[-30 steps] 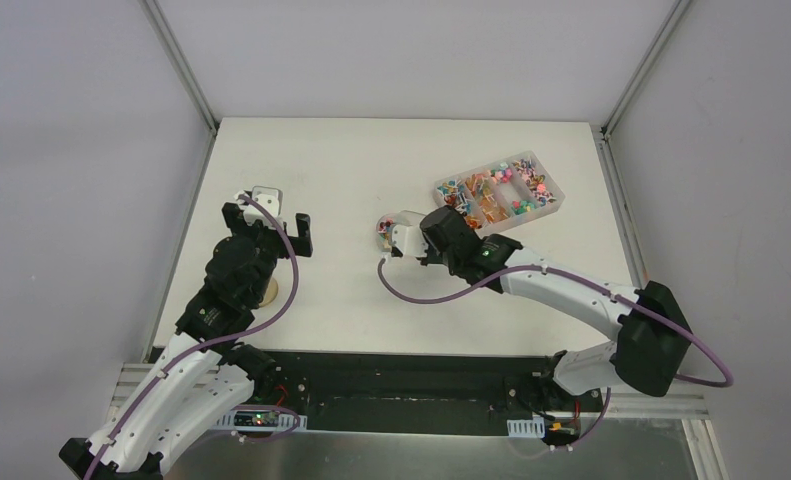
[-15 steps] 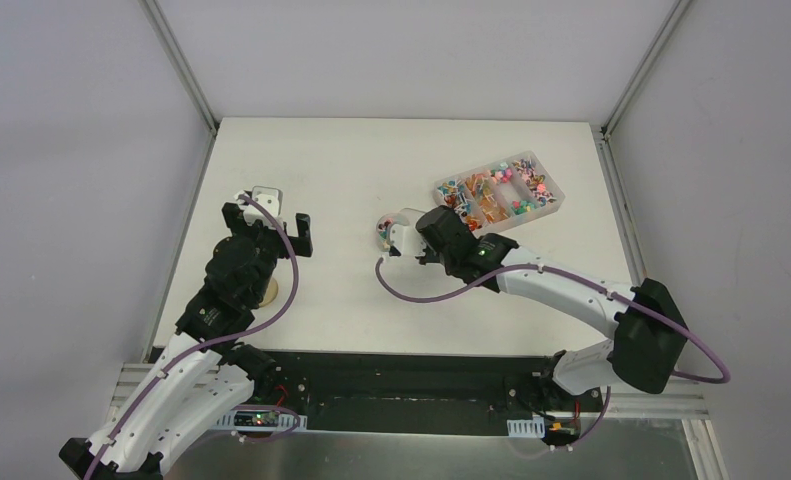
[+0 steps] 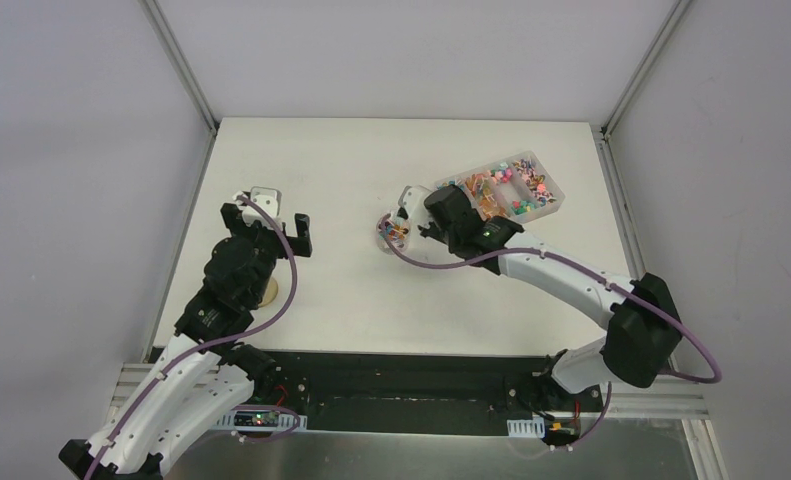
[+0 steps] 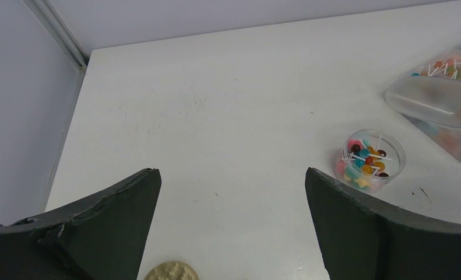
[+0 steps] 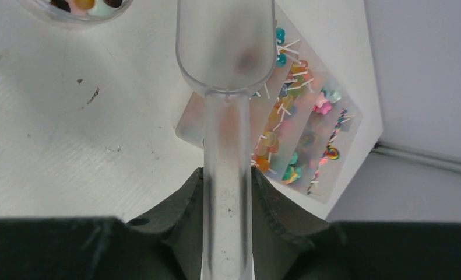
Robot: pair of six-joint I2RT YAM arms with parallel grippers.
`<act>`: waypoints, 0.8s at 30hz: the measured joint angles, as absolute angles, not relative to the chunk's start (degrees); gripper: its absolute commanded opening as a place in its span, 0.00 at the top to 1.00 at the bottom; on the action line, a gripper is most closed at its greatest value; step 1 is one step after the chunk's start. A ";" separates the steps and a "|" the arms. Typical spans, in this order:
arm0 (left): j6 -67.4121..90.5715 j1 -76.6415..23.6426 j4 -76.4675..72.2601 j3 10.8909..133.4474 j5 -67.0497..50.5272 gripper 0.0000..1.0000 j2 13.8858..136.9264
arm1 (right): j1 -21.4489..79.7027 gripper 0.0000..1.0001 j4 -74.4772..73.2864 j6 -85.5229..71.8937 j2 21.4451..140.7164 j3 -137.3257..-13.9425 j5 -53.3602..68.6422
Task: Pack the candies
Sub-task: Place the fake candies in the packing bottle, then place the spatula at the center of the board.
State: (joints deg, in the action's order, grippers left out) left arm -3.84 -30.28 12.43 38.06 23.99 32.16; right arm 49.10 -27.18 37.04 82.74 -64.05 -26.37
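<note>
The candies are tiny coloured pieces on white sticks. Some fill a small round clear jar; the jar's rim shows at the top left of the right wrist view. More lie in the clear compartment box. My right gripper is shut on the handle of a clear plastic scoop. The scoop's bowl hangs between jar and box, with no candy clearly seen in it. My left gripper stands open and holds nothing, well left of the jar.
A round wooden disc lid lies on the table under the left arm. The white table is walled by grey panels, with metal posts at its back corners. Dark scuff marks show on the table beside the jar.
My right gripper has turned the scoop and moved it back a little. The left arm has not moved.
</note>
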 measured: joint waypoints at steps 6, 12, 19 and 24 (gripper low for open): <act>-3.84 -30.28 12.40 38.06 23.99 0.01 31.75 | 46.50 1.00 -26.15 26.39 87.18 -65.25 -24.51; -3.84 -30.28 12.40 38.04 24.03 0.01 31.73 | 46.22 1.00 -24.71 19.55 93.34 -65.93 -24.25; -3.84 -30.28 12.40 37.95 24.05 0.01 31.38 | 44.95 1.00 -19.35 16.27 98.13 -65.98 -24.60; -3.84 -30.28 12.40 37.95 24.05 0.01 31.38 | 42.89 1.00 -15.20 16.16 102.41 -68.64 -23.66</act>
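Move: The right hand holds the scoop by its handle, the scoop's head pointing left. The bare table beyond the bottle is about 10 cm ahead of it, 6 cm left and 16 cm below. The bottle stands some 10 cm left and 3 cm back, 13 cm down; the candy box's middle is roughly 14 cm right, 8 cm ahead and 14 cm down. From the idle left hand that bare table is about 15 cm ahead and 27 cm right. The right hand, keeping the empty scoop, sinks about 9 cm, then reaches forward towards bare table, turning clockwise. ##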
